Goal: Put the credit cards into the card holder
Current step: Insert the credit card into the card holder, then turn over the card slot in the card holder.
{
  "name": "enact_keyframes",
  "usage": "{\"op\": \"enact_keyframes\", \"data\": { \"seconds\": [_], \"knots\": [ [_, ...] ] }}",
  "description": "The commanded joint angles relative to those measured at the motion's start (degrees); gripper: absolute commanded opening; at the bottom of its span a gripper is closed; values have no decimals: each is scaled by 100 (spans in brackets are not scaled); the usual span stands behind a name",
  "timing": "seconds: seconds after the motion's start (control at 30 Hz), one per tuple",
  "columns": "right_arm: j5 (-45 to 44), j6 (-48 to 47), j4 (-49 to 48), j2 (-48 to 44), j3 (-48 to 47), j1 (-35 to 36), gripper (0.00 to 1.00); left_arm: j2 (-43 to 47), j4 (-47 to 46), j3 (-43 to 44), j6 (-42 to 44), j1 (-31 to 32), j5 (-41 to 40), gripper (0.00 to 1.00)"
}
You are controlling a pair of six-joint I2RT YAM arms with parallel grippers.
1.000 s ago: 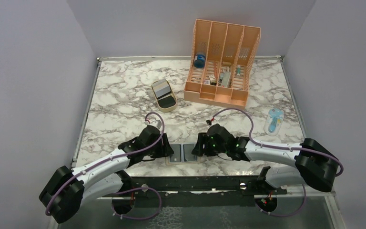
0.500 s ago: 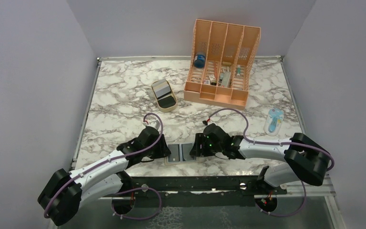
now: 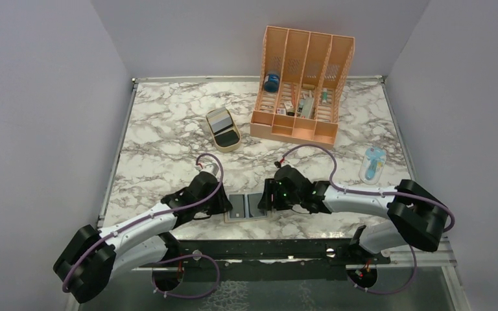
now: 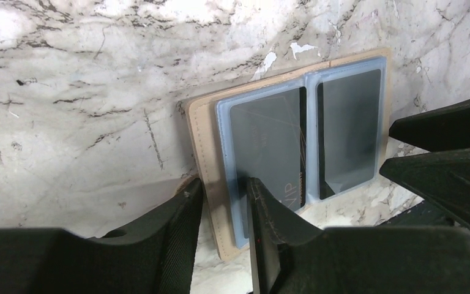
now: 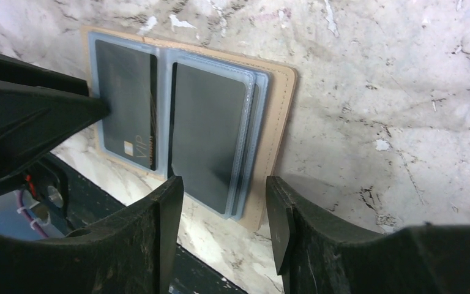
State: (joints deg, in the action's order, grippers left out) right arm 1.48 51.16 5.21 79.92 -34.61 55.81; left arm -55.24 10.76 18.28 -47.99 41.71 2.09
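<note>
The tan card holder lies open and flat near the table's front edge, between both arms. Two dark credit cards sit in its light-blue pockets: one marked VIP and a plain one. My left gripper straddles the holder's left edge, one finger against the tan border and the other finger over the VIP card's pocket, with a narrow gap between them. My right gripper stands open around the holder's right edge.
A tan oval tray holding a grey and a dark card sits mid-table. The orange slotted organizer stands at the back. A blue-and-white item lies at the right. The black front rail runs just in front of the holder.
My left gripper's jaws have narrowed around the holder's left edge. The right arm has shifted slightly left toward the holder. The holder has stayed in place.
</note>
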Motion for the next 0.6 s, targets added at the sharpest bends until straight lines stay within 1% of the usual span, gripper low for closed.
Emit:
{"op": "enact_keyframes", "data": {
  "seconds": [0.0, 0.13, 0.27, 0.43, 0.57],
  "knots": [
    [-177, 39, 114, 150, -246, 26, 54, -127, -286, -153, 2, 12, 169, 33],
    [-493, 5, 538, 59, -395, 22, 56, -110, -359, -164, -32, 17, 230, 29],
    [-645, -10, 663, -147, -371, 22, 56, -104, -555, -206, -124, 17, 363, 22],
    [-762, -37, 713, -166, -349, 26, 57, -145, -697, -229, -176, 23, 426, 16],
    [-1018, -55, 1051, -143, -495, 25, 58, -210, -740, -223, -176, 23, 453, 9]
  ]
}}
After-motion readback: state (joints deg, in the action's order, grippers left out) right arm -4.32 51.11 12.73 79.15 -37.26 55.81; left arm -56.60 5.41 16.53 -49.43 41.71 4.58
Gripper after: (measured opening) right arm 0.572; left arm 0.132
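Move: The open card holder lies flat between the hands. Its middle is about 7 cm to the left hand's right and 1 cm ahead, with the left card's middle only 3 cm to its right. From the right hand the holder's middle is some 5 cm left and 1 cm ahead, and the right card is 2 cm left, 2 cm ahead; all lie about 1 cm below the fingertips. The yellow box stands roughly 30 cm ahead of the left hand, 3 cm to its left. The left fingers close across the holder's left edge and pinch it, the hand easing about 1 cm to the right as they shut. Still open around the right pocket's outer strip, the right fingers travel nearly 2 cm right and 1 cm forward with the holder, one tip resting on the card, after a small dip and rise; the hand rolls slightly, left side down. ##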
